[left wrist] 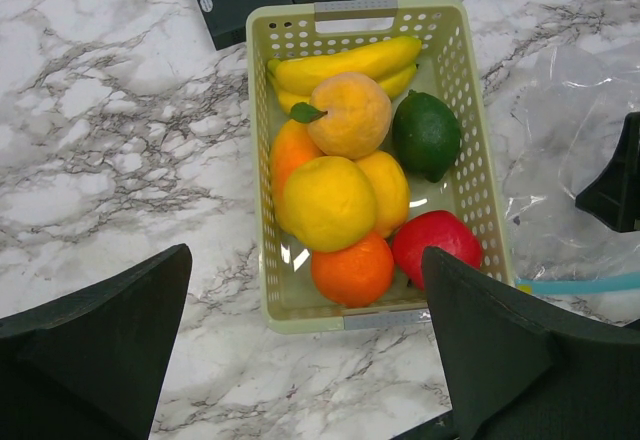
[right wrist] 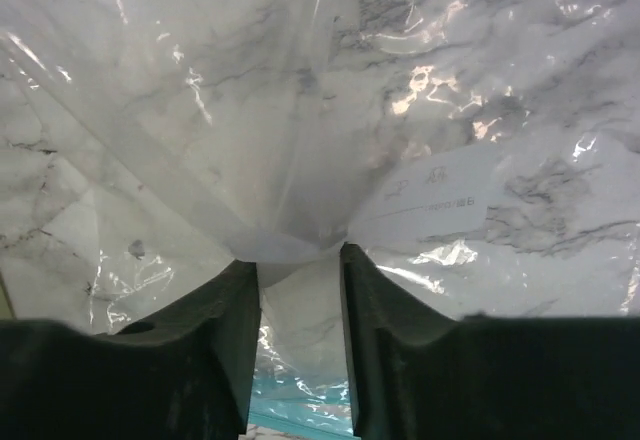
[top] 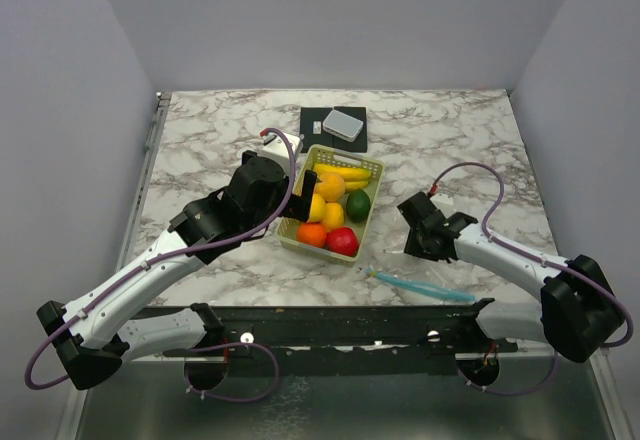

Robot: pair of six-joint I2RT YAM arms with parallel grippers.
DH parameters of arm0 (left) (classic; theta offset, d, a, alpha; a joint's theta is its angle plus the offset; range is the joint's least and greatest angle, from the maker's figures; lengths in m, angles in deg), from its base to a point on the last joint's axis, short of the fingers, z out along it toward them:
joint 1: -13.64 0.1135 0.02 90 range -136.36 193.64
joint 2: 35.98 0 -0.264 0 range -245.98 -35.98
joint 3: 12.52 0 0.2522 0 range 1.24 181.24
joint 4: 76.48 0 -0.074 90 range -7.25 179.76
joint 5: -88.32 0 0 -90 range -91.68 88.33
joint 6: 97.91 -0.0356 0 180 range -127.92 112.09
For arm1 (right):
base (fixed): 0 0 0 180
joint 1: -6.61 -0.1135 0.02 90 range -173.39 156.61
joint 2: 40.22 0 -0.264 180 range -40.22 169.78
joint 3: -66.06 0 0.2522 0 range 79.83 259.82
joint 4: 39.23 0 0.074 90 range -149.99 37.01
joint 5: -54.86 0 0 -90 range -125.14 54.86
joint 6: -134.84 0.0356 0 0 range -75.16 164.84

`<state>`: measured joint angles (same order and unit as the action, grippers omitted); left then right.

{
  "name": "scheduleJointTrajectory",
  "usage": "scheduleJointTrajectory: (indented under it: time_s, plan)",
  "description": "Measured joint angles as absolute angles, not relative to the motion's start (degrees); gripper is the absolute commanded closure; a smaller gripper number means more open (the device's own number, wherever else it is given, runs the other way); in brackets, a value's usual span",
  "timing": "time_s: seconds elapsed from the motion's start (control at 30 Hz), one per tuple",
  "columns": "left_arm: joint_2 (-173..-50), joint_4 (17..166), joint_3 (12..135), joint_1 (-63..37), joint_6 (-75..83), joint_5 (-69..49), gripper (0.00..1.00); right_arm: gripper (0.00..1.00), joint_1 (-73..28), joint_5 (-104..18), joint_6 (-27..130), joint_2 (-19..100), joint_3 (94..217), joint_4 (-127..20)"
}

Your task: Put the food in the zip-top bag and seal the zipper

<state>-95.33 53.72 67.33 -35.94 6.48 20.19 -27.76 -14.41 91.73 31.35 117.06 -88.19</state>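
The food (top: 335, 210) lies piled in a pale slotted basket (top: 368, 167): banana (left wrist: 350, 60), lemons (left wrist: 328, 203), oranges (left wrist: 352, 270), a red apple (left wrist: 437, 243) and a dark green fruit (left wrist: 427, 135). My left gripper (top: 306, 192) hovers over the basket's near left side, open and empty (left wrist: 307, 260). The clear zip-top bag (left wrist: 570, 160) lies flat to the right of the basket, and its light blue zipper (top: 420, 287) runs along the near edge. My right gripper (top: 415, 228) is down on the bag, and its jaws (right wrist: 297, 260) have bag film (right wrist: 300, 110) bunched between them.
A black box with a grey device (top: 343, 124) on it sits behind the basket. A black rail (top: 330, 325) runs along the table's near edge. Grey walls close in the left, right and back sides.
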Motion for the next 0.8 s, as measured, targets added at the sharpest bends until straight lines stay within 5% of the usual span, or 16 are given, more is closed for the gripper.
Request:
scheduleJointTrajectory:
  time_s: [0.17, 0.8]
  plan:
    - [-95.3, 53.7, 67.3, -35.9, 6.6, 20.2, 0.01, 0.99, -27.8, -14.8, 91.2, 31.4, 117.0, -87.6]
    - [-96.1, 53.7, 67.3, -35.9, 6.7, 20.2, 0.01, 0.99, -27.8, -16.1, 86.7, 22.1, 125.7, -93.6]
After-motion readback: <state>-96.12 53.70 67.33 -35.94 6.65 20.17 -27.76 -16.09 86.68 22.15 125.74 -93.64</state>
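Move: The zip-top bag lies flat beneath the right hand's half-open fingers, its middle about 3 cm ahead and 2 cm below; its blue zipper strip runs across some 6 cm back, level sideways. The food basket's middle is roughly 12 cm ahead and 18 cm left, the red pomegranate in it about 4 cm ahead and 16 cm left. From the left hand the bag is some 28 cm right, 2 cm back and 26 cm below. The right fingers shut fully on the bag's clear film, pinching a gathered fold ahead of the zipper strip while the hand stays low in place. Then, still gripping, the hand speeds straight up about 8 cm with a small drift forward and to its left, the fingertips swinging outward some 10 degrees. ##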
